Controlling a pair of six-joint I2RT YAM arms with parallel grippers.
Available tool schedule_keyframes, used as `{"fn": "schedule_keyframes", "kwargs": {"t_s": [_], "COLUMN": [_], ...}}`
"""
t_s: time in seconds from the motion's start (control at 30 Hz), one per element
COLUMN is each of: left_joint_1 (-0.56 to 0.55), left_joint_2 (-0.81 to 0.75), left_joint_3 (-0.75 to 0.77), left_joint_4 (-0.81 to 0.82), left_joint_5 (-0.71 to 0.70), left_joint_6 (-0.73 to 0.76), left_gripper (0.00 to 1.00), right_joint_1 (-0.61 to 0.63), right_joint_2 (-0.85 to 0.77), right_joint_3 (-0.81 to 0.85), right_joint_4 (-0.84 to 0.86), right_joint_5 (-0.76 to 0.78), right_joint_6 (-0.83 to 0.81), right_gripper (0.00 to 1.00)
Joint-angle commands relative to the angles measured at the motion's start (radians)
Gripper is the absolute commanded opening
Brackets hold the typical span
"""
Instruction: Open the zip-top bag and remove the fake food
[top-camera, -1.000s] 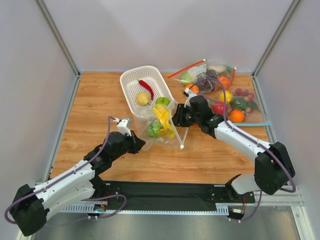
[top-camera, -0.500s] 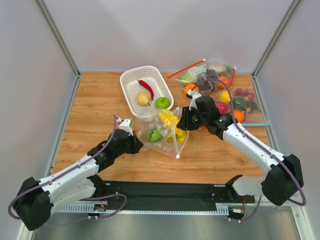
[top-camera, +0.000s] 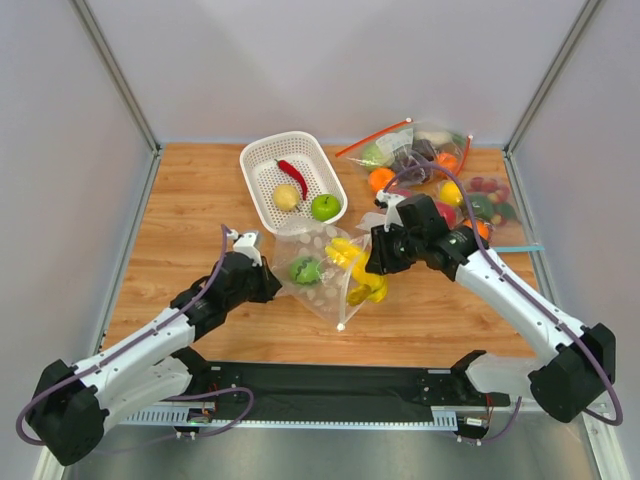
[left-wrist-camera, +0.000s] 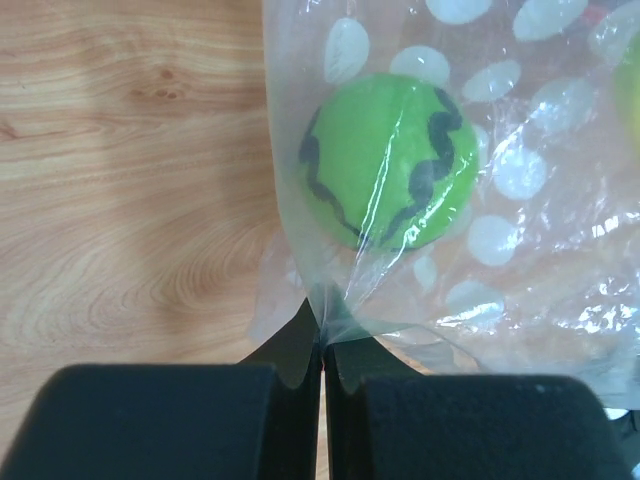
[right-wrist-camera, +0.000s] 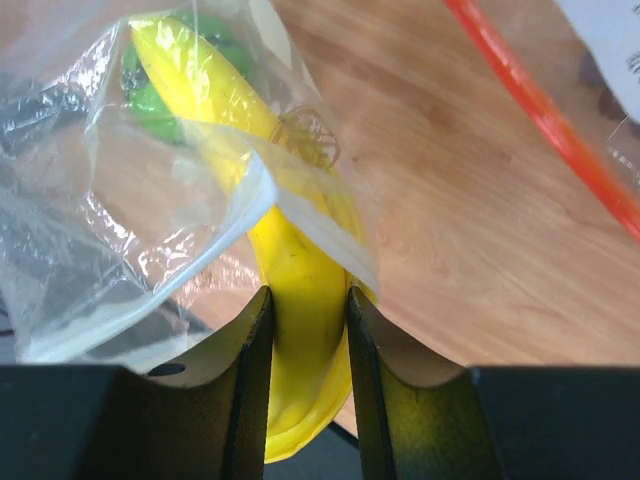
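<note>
The zip-top bag (top-camera: 322, 292), clear with white dots, lies mid-table with its mouth toward the right. My left gripper (top-camera: 268, 284) is shut on the bag's left corner (left-wrist-camera: 322, 318). A small toy watermelon (top-camera: 305, 270) sits inside, close in front of the left wrist camera (left-wrist-camera: 385, 160). My right gripper (top-camera: 376, 262) is shut on the yellow banana (top-camera: 357, 272) at the bag's mouth, with the banana (right-wrist-camera: 300, 300) squeezed between both fingers and bag film (right-wrist-camera: 150, 190) draped over its far end. In the white basket (top-camera: 247, 165) lie a red chili (top-camera: 292, 177), a yellowish round fruit (top-camera: 286, 197) and a green apple (top-camera: 324, 207).
Undotted bags of fruit (top-camera: 440, 165) with red and blue zip strips are piled at the back right, close behind my right arm; an orange (top-camera: 381, 180) lies at their edge. An orange zip strip (right-wrist-camera: 540, 110) crosses the right wrist view. Grey walls enclose the table.
My right gripper has moved toward the near edge and rightward with the banana, drawing it to the bag's mouth. The bag has slid nearer and flattened. The left gripper has kept its hold.
</note>
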Motion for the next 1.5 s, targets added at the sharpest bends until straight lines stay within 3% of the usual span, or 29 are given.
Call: {"fn": "schedule_keyframes", "kwargs": {"t_s": [0.0,0.4,0.67,1.0,1.23,1.47], "left_joint_1": [0.020,0.050,0.098,0.138,0.142,0.142], "left_joint_2": [-0.007,0.070,-0.022,-0.099,-0.102,-0.130], "left_joint_3": [0.053,0.124,0.101,0.059,0.033,0.004], "left_joint_4": [-0.004,0.016,-0.052,-0.127,-0.124,-0.144], "left_joint_5": [0.020,0.080,0.078,0.063,0.061,0.057], "left_joint_6": [0.022,0.043,0.057,0.071,0.069,0.072], "left_gripper": [0.00,0.00,0.00,0.00,0.00,0.00], "right_joint_1": [0.022,0.070,0.077,0.077,0.077,0.077], "right_joint_2": [-0.070,-0.082,-0.073,-0.078,-0.105,-0.087], "right_joint_3": [-0.002,-0.037,-0.025,0.015,0.102,0.326], "right_joint_4": [-0.087,-0.233,-0.295,-0.395,-0.493,-0.556], "right_joint_5": [-0.071,-0.113,-0.074,-0.131,-0.114,-0.132], "right_joint_6": [-0.019,-0.071,-0.070,-0.087,-0.100,-0.104], "right_gripper": [0.00,0.00,0.00,0.00,0.00,0.00]}}
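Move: The right hand holds the banana bunch, whose middle lies roughly 4 cm to its left and 2 cm below, the far tips still inside the bag. From that hand the watermelon in the bag is about 15 cm left, 5 cm ahead, 12 cm down; the white basket some 29 cm ahead and 19 cm left. The left hand pinches the bag's near-left edge, with the bananas about 18 cm to its right, 4 cm ahead and 3 cm above. Back towards its base and slightly right, the right hand draws the gripped bananas some 10 cm out through the bag mouth, tipping its fingers down about 15 degrees and turning a little counter-clockwise; it sinks about 2 cm, then lifts about 6 at the end. The left hand keeps its pinch on the bag, rising 3 to 4 cm, then shifting left and sinking again to end about 3 cm left. ##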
